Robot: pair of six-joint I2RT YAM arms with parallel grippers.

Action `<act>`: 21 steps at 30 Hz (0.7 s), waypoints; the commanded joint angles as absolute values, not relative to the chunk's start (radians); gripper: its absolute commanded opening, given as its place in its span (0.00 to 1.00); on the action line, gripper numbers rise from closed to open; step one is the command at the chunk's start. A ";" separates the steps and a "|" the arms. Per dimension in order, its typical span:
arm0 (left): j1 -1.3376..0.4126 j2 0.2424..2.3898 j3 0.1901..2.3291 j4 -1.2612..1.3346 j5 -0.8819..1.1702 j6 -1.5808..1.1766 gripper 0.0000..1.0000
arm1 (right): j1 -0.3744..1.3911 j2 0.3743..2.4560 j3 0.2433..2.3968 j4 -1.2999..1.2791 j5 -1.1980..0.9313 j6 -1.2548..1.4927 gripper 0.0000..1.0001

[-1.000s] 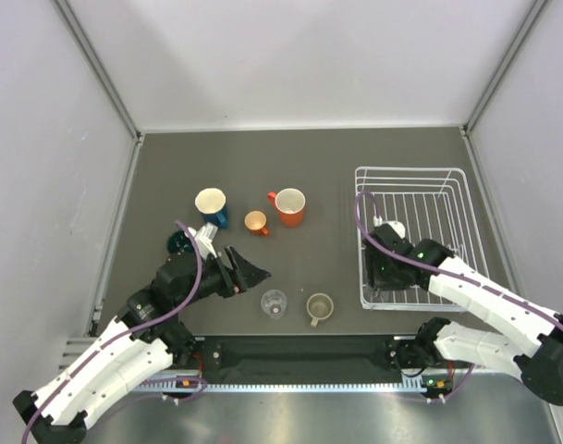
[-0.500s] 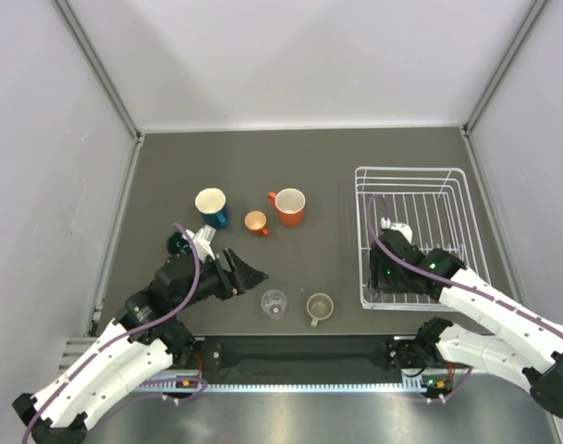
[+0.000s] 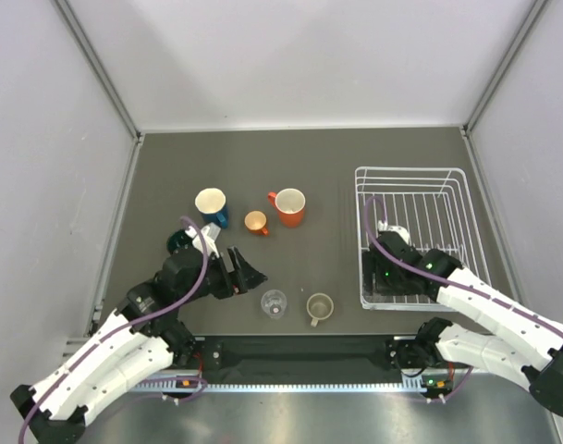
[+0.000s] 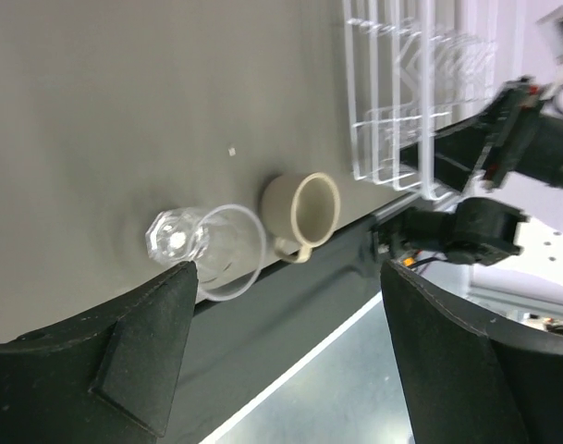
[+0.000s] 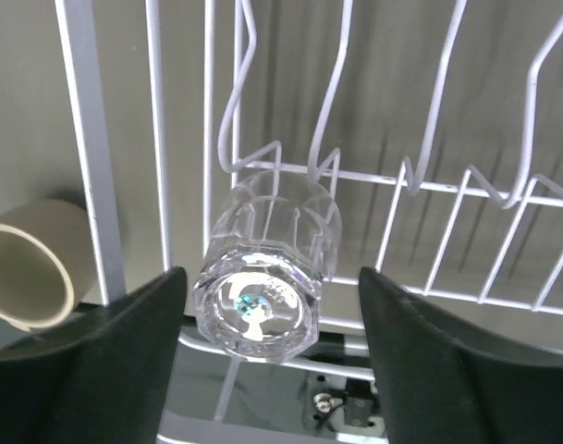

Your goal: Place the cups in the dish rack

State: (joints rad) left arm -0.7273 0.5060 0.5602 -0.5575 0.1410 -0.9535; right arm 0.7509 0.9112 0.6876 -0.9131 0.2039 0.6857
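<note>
In the right wrist view a clear glass [image 5: 263, 268] rests on the bars of the white dish rack [image 5: 87, 166], its thick base towards the camera. My right gripper [image 5: 272, 314] stands open around it, with a gap on the right side. From above, that gripper [image 3: 385, 277] is over the rack's [image 3: 447, 172] near left corner. My left gripper [image 3: 249, 274] is open and empty, just left of a second clear glass [image 3: 274, 303] and the beige mug [image 3: 319, 308]. In the left wrist view the glass [image 4: 212, 245] and the beige mug [image 4: 304, 213] lie beyond the open fingers [image 4: 142, 351].
The blue mug [image 3: 212, 205], tiny orange cup [image 3: 255, 222] and large orange mug [image 3: 289, 206] stand in a row mid-table. A dark green cup [image 3: 177, 240] sits by my left arm. The beige mug [image 5: 27, 264] lies just outside the rack's left wall.
My right gripper has opened around the glass, which now rests on the rack bars. My left arm has shifted slightly and stays open.
</note>
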 commanded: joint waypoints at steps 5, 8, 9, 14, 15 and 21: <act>-0.727 0.603 0.621 -0.660 0.169 -0.881 0.81 | 0.759 0.882 0.729 -0.954 0.219 0.693 0.98; -0.726 0.609 0.617 -0.673 0.172 -0.891 0.77 | 0.759 0.871 0.787 -1.023 0.253 0.696 1.00; -0.726 0.611 0.614 -0.675 0.173 -0.894 0.77 | 0.759 0.871 0.823 -1.038 0.261 0.695 1.00; -0.726 0.635 0.592 -0.692 0.179 -0.919 0.70 | 0.759 0.890 0.966 -1.163 0.308 0.709 1.00; -0.727 0.643 0.588 -0.689 0.184 -0.926 0.69 | 0.759 0.894 1.023 -1.199 0.322 0.709 1.00; -0.727 0.778 0.583 -0.689 0.192 -0.907 0.62 | 0.759 0.827 1.082 -1.203 0.278 0.603 1.00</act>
State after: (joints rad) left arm -0.7273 0.7250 0.5816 -0.6807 0.1749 -0.9173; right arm 0.7525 0.8787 1.0611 -1.1603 0.2817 0.6563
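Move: The clear glass still standing on the table is about 5 cm to the right of my left hand, 2 cm nearer me and some 12 cm below. The beige mug stands roughly 12 cm right of that glass, and the small orange cup about 22 cm ahead of my left hand. My right hand's slackening fingers straddle the upturned glass in the rack, its middle about 2 cm below them; the beige mug lies some 15 cm left and 3 cm back from that hand. I spread my right fingers wide to clear the racked glass, then draw that hand up off it by about 11 cm, drifting slightly forward as the fingertips swing outward. Meanwhile I sink my left hand some 6 cm towards the standing glass, tipping its fingers more steeply down and narrowing them part of the way, without touching yet. ##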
